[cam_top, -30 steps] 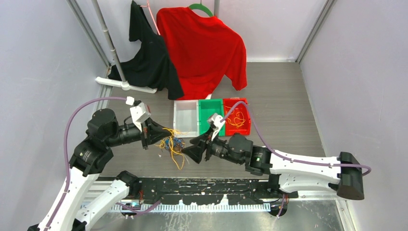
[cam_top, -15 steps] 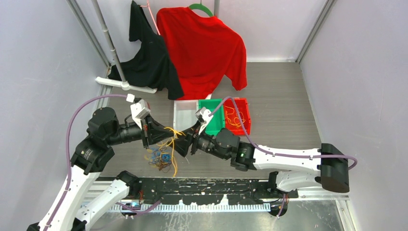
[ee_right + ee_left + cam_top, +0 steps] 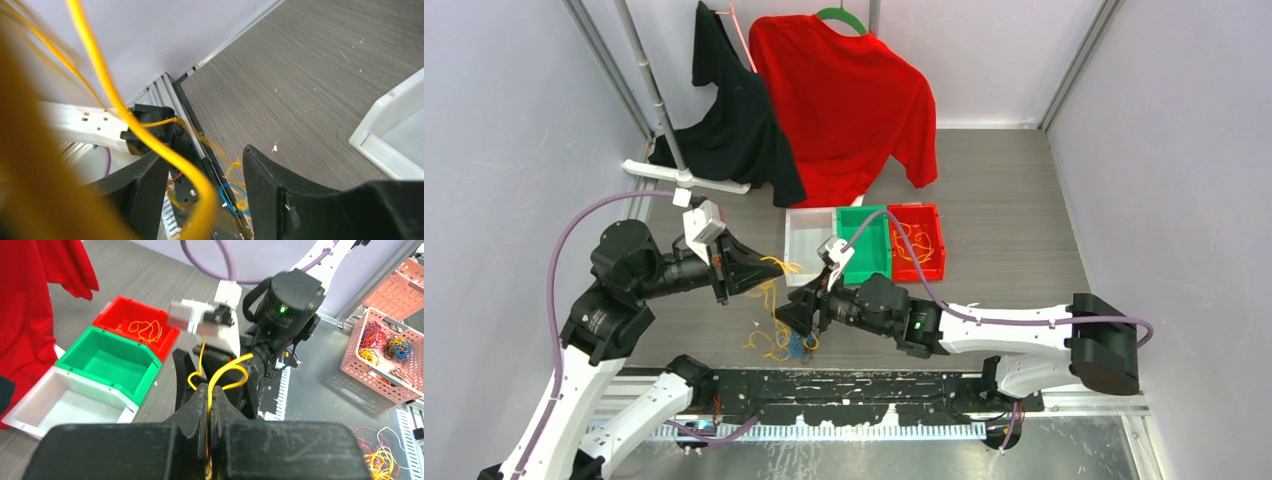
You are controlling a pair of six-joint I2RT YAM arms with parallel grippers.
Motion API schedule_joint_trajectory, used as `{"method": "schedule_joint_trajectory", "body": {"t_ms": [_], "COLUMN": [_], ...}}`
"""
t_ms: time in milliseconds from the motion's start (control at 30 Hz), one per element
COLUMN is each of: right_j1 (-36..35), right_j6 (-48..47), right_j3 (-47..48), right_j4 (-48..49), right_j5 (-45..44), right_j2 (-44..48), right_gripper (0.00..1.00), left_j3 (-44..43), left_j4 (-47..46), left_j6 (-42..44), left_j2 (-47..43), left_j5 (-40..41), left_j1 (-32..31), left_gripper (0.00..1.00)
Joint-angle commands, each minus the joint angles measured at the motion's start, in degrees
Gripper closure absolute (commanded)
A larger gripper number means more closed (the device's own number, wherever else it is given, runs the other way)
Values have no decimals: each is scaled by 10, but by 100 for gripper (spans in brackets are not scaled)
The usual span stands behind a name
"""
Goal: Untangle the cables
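The cables are a tangle of thin orange-yellow and blue strands (image 3: 782, 338) hanging down to the table between the two arms. My left gripper (image 3: 762, 270) is shut on one yellow cable (image 3: 227, 372), which loops out of its closed tips (image 3: 210, 396). My right gripper (image 3: 796, 318) reaches in from the right, just right of the tangle and below the left gripper. In the right wrist view it (image 3: 205, 185) stands open, with a yellow cable (image 3: 165, 150) running through the gap, not pinched. A blue cable (image 3: 229, 196) lies beyond the fingers.
White bin (image 3: 809, 226), green bin (image 3: 869, 262) and red bin (image 3: 921, 248) stand in a row behind the grippers; the red one holds yellow cables. A red shirt (image 3: 844, 100) and black garment (image 3: 734, 120) hang on a rack behind. A pink basket (image 3: 395, 347) holds cable balls.
My right gripper has moved a little left. The left gripper has drawn back a little with its yellow cable, and the tangle now hangs lower.
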State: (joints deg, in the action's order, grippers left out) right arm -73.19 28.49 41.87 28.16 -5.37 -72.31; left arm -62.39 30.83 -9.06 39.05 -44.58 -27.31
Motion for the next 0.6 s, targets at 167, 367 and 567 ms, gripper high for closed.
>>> {"method": "schedule_joint_trajectory", "body": {"t_ms": [167,367,567], "right_j1": [-6,-5,-6], "right_j6": [-20,-20,-49], "right_j3": [-2,25,82], "right_j4": [-12,3,-13], "right_j5": [-27,-9,-45], "right_j2": [-26,-77,-115], "right_gripper": [38,36,38], "left_j3": [-69,-116,-164], "left_j4": [-41,-42,-43], "left_j6": [-13,-11,-15], "left_j2": [18,40,64], "left_j5": [-21,-24,-32], "left_j1": [-1,-2,-2], "left_gripper": [100,100,100]}}
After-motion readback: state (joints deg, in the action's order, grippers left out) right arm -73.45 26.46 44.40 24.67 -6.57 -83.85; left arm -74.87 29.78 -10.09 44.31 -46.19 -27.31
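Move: The blue-and-yellow tangle hangs low from the yellow cable in the left fingers, roughly 18 cm below the open right hand, practically straight under it. From the right hand, the white bin's middle is about 25 cm ahead and 3 cm to the right, and the green bin's some 25 cm ahead and 14 cm to the right, both about 22 cm lower. From the left hand, the tangle is directly below, roughly 30 cm down. The right hand sinks about 8 cm towards the tangle, gathering speed and edging left only near the end, while its wrist tips the left-pointing fingers down some 15 degrees; the fingers stay open, with the yellow cable crossing close by the rear fingertip. Meanwhile the left hand keeps its pinch on the yellow cable and lifts it straight up by about 7 cm, away from the tangle, tilting only slightly. ##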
